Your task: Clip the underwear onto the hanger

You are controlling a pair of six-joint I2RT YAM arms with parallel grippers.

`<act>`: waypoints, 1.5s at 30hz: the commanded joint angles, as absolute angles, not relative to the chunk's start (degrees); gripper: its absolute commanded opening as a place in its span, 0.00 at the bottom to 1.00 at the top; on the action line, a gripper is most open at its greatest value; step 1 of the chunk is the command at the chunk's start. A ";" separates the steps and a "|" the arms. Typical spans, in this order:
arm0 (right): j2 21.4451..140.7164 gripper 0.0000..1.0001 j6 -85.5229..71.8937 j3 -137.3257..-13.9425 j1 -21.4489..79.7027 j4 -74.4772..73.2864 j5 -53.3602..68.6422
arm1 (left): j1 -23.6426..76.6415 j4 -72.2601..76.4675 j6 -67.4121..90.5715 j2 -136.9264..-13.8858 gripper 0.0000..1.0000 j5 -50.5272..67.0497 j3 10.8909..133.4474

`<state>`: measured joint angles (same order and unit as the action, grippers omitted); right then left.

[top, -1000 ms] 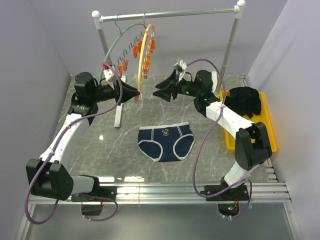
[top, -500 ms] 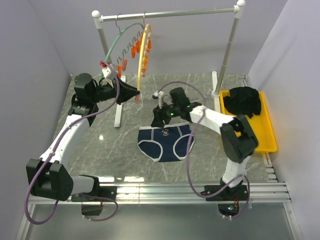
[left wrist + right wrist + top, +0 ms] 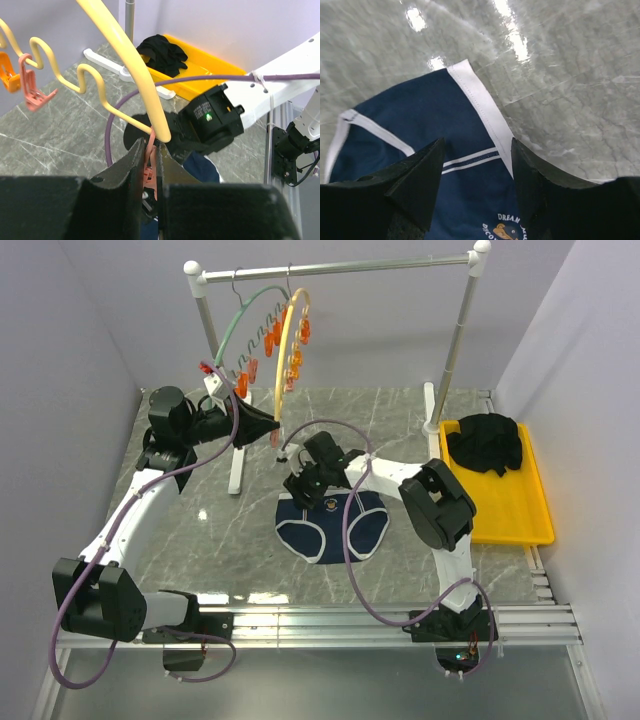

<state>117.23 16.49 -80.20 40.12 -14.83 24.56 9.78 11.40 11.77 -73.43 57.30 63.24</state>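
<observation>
The navy underwear [image 3: 335, 528] with white trim lies flat on the marble table. My right gripper [image 3: 299, 486] hovers open just over its waistband's left end; in the right wrist view the fingers straddle the white waistband [image 3: 487, 114], with the underwear [image 3: 415, 120] beneath and nothing gripped. The yellow hanger [image 3: 285, 345] hangs from the rail. My left gripper [image 3: 272, 428] is shut on a pink clip [image 3: 149, 167] at the hanger's lower end, under the yellow arc [image 3: 127, 55]. My left gripper [image 3: 151, 150] pinches the clip between both fingers.
A green hanger [image 3: 238, 318] with orange clips hangs just left of the yellow one. A yellow tray [image 3: 515, 520] at the right holds a black clothing pile [image 3: 485, 445]. The rack's posts [image 3: 455, 335] and white feet stand at the back.
My right arm swung from beside the hanger down and left to the underwear's waistband, and its jaws widened. The left gripper kept its hold on the clip.
</observation>
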 commanded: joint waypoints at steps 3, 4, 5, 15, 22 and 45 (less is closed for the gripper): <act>118.39 0.63 21.62 -79.36 43.15 -14.67 16.97 | 9.67 14.24 12.66 -72.95 0.00 57.57 64.51; 119.17 0.63 21.62 -79.54 43.24 -14.94 16.61 | 9.67 13.98 12.57 -72.86 0.00 57.57 64.60; 119.53 0.63 21.80 -79.63 43.33 -15.12 16.26 | 9.75 13.80 12.31 -72.86 0.00 57.66 64.69; 122.26 0.32 23.03 -82.88 43.59 -18.99 17.14 | 9.67 13.63 12.31 -72.77 0.00 57.39 64.25; 116.91 0.00 23.38 -78.41 43.07 -11.70 20.12 | 9.67 12.39 11.95 -72.86 0.00 57.39 64.77; 92.02 0.00 23.55 -54.23 41.92 47.11 26.89 | 9.67 12.66 15.82 -73.30 0.00 55.72 65.04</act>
<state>94.37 23.05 -54.41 42.37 37.76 24.49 9.78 11.31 14.76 -73.45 55.77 63.24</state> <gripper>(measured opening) 0.015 0.161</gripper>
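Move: Just below the open right fingers, which slant down to the left, lies the left end of the flat underwear's waistband; the underwear's middle is about 7 cm back, 8 cm to the right and 3 cm down. The pink clip on the yellow hanger is some 29 cm up and 5 cm left, level fore and aft. The white rack foot stands about 12 cm ahead, 13 cm left. From the left hand, the underwear's middle is about 33 cm down, 7 cm back, 12 cm right. Sinking about 1.5 cm onto the underwear, the right hand shuts its fingers on the left end of the waistband, then lifts it quickly some 20 cm up towards the pink clip, the wrist tipping the fingers up by about 50 degrees until they point level to the left. The left hand stays in place, still pinching the clip at the yellow hanger's end. ##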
